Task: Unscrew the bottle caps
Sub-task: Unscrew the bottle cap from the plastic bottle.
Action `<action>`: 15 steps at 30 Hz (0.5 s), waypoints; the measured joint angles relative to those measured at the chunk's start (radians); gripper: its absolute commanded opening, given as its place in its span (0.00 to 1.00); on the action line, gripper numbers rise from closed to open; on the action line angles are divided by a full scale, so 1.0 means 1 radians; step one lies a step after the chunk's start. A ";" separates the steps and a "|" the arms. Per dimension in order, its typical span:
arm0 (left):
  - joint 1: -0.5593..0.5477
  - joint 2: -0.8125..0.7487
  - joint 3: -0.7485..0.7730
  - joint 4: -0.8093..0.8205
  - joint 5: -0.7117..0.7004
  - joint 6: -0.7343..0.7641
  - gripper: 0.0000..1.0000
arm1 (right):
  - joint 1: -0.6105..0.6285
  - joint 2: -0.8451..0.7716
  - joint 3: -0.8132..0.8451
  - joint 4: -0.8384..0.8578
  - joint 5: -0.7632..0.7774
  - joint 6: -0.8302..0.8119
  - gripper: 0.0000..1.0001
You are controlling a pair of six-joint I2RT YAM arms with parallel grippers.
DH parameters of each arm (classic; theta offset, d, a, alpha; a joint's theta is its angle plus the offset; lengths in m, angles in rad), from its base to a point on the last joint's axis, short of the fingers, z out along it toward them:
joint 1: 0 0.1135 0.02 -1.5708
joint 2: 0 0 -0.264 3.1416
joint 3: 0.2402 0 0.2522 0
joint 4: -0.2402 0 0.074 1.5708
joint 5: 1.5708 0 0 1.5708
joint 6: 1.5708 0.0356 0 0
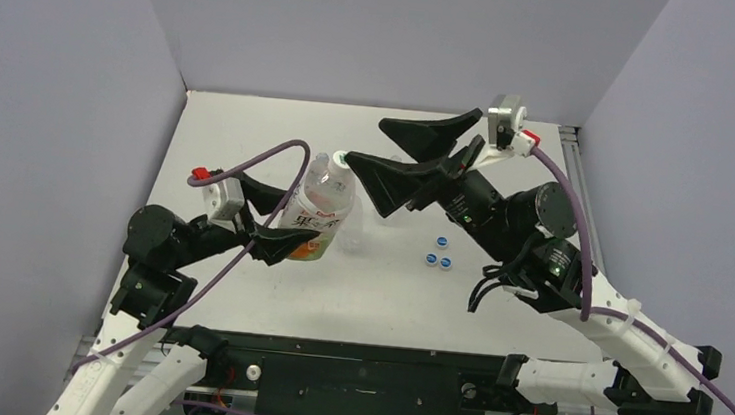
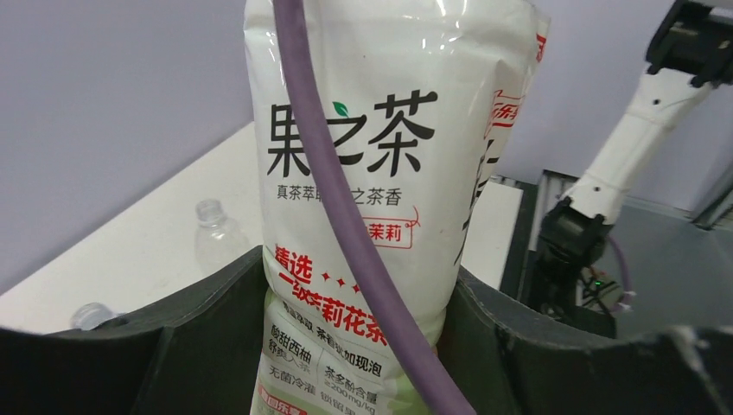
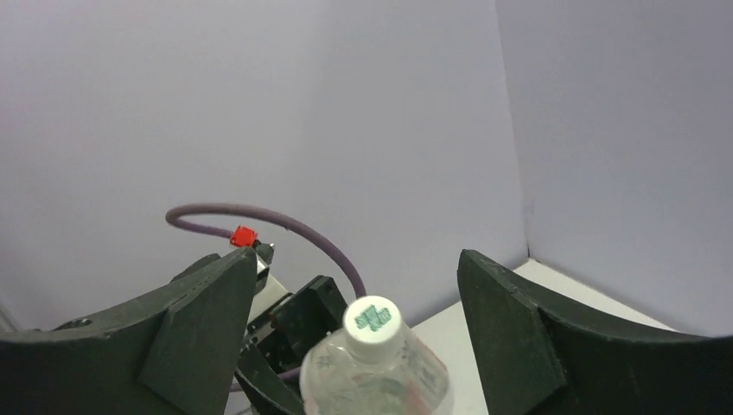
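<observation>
The wide bottle [image 1: 322,204] with the orange-and-green label is held tilted well above the table, just left of the middle, and my left gripper [image 1: 300,222] is shut on its lower body. In the left wrist view its label [image 2: 372,173] fills the frame between the two black fingers [image 2: 199,337]. Its white cap [image 1: 341,157] sits on the neck. My right gripper [image 1: 365,141] is open with its fingertips still short of that cap [image 3: 373,325], touching neither side. Three blue bottle caps [image 1: 440,255] lie loose on the table to the right.
Two clear uncapped bottles [image 2: 213,235] [image 2: 90,316] stand on the white table [image 1: 250,127] behind the held one. The purple cable [image 2: 346,216] of the left arm crosses in front of the label. Grey walls close in the back and both sides.
</observation>
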 measured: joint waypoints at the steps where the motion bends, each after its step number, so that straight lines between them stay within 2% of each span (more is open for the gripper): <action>1: 0.000 -0.002 -0.002 -0.009 -0.023 0.030 0.00 | 0.037 0.013 0.035 -0.036 0.062 -0.023 0.78; 4: 0.000 -0.007 -0.010 -0.024 -0.078 0.106 0.00 | 0.134 0.103 0.184 -0.153 0.254 -0.084 0.74; 7: 0.000 -0.013 -0.020 -0.026 -0.117 0.161 0.00 | 0.154 0.161 0.233 -0.219 0.379 -0.106 0.69; 11: 0.000 -0.016 -0.023 -0.033 -0.163 0.208 0.00 | 0.157 0.214 0.233 -0.285 0.465 -0.107 0.62; 15: 0.000 -0.016 -0.027 -0.051 -0.181 0.233 0.00 | 0.159 0.232 0.231 -0.303 0.486 -0.101 0.52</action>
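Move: About 4 cm to the right hand's left and 4 cm below it, hardly farther out, sits the white cap of the tea bottle. The bottle's body hangs beneath the cap, its middle some 8 cm left and 15 cm below the right hand, level with it fore and aft. From the left hand, which already grips that body, the cap is about 13 cm up, 5 cm to the right and 2 cm ahead. Coming back for a fresh hold on the cap, the right hand goes about 5 cm each forward, left and down, lifting slightly before it sinks, while its wrist swings clockwise some 20 degrees, the fingertips dip and the wide-open fingers close partway around the cap. The left hand keeps its grip and carries the bottle about 4 cm forward and a little left, turning it roughly 10 degrees counter-clockwise. ##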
